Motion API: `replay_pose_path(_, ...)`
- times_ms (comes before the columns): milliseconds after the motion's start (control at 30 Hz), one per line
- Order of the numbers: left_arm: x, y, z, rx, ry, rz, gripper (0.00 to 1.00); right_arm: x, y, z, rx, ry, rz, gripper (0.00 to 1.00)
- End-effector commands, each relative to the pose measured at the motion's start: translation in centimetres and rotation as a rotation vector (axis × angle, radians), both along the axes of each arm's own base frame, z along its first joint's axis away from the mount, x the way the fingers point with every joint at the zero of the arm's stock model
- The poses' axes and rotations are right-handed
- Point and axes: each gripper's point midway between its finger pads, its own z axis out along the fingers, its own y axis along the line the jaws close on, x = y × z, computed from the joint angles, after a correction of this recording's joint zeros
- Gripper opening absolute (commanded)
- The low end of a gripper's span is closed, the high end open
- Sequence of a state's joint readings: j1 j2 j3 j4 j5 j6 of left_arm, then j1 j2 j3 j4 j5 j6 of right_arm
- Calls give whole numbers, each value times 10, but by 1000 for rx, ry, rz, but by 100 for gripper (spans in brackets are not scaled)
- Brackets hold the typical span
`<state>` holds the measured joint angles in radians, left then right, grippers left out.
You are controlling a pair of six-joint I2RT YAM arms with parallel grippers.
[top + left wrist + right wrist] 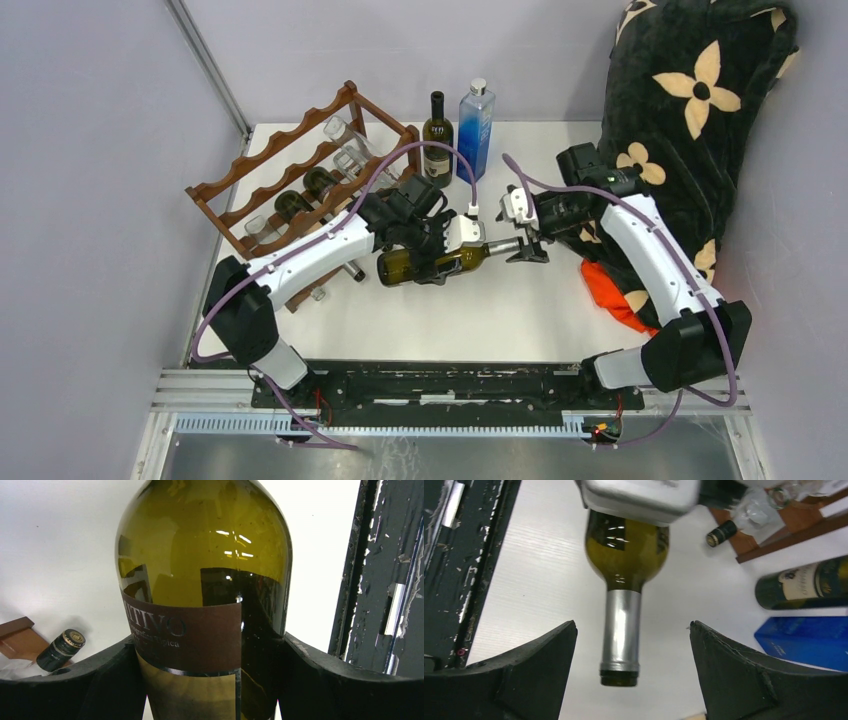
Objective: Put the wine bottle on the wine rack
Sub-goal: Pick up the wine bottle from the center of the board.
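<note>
A green wine bottle (410, 265) with a brown label is held well above the table, neck pointing right. My left gripper (440, 250) is shut on its body; in the left wrist view both black fingers (100, 680) press the labelled glass (205, 565). My right gripper (527, 245) stands open at the bottle's mouth. In the right wrist view the silver-foiled neck (621, 625) hangs between the spread fingers (539, 660) without touching either. The dark reddish-brown wine rack (270, 175) stands at the far left, behind my left arm.
The rack holds dark bottles (305, 190) and clear ones (345, 150). A capped bottle (62, 649) lies at the rack's foot. A dark bottle (437, 128) and a blue bottle (476, 125) stand at the back. A black floral blanket (690, 110) and orange cloth (612, 290) lie right.
</note>
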<state>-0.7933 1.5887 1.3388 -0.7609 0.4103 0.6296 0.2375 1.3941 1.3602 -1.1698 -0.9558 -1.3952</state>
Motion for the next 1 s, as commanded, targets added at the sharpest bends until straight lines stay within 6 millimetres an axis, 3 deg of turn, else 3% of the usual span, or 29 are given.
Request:
replay_pose_path(0, 15, -16, 45, -91, -134, -53, 2, -15, 6, -11, -23, 1, 36, 86)
replay_pose_path(200, 14, -21, 50, -107, -139, -71, 2, -14, 17, -31, -12, -15, -3, 78)
replay_pose_path(467, 9, -29, 47, -117, -116, -104, 2, -19, 32, -32, 1, -34, 19, 67)
replay_pose_path(600, 7, -32, 45, -119, -106, -112, 2, -23, 35, -35, -4, -38, 33, 53)
replay_pose_path(800, 6, -34, 47, -136, -112, -113, 2, -25, 37, -39, -12, -45, 35, 42)
replay_pose_path(967, 7, -37, 51, -158, -123, -107, 2, -33, 37, -42, -15, -24, 49, 3)
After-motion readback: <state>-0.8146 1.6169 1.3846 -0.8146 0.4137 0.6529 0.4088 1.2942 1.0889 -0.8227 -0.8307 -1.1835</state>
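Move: The neck of the wine bottle, held lying almost level, is about 3 cm to the right gripper's left, 2 cm back and 5 cm below it. The tall blue bottle stands roughly 22 cm ahead of that gripper and 6 cm left, with the standing green bottle about 22 cm ahead and 14 cm left. From the left gripper, already round the bottle's body, the neck is some 14 cm right and 3 cm ahead at much the same height; the rack's middle is about 30 cm left and 12 cm ahead. Lower the right gripper about 5 cm onto the bottle neck, drawing back some 2 cm on the way down and then easing about 3 cm left towards the shoulder, wrist attitude nearly unchanged. Close its fingers from wide open as it goes until they pinch the neck near the top of the foil. Keep the left gripper's hold on the body, almost in place. ##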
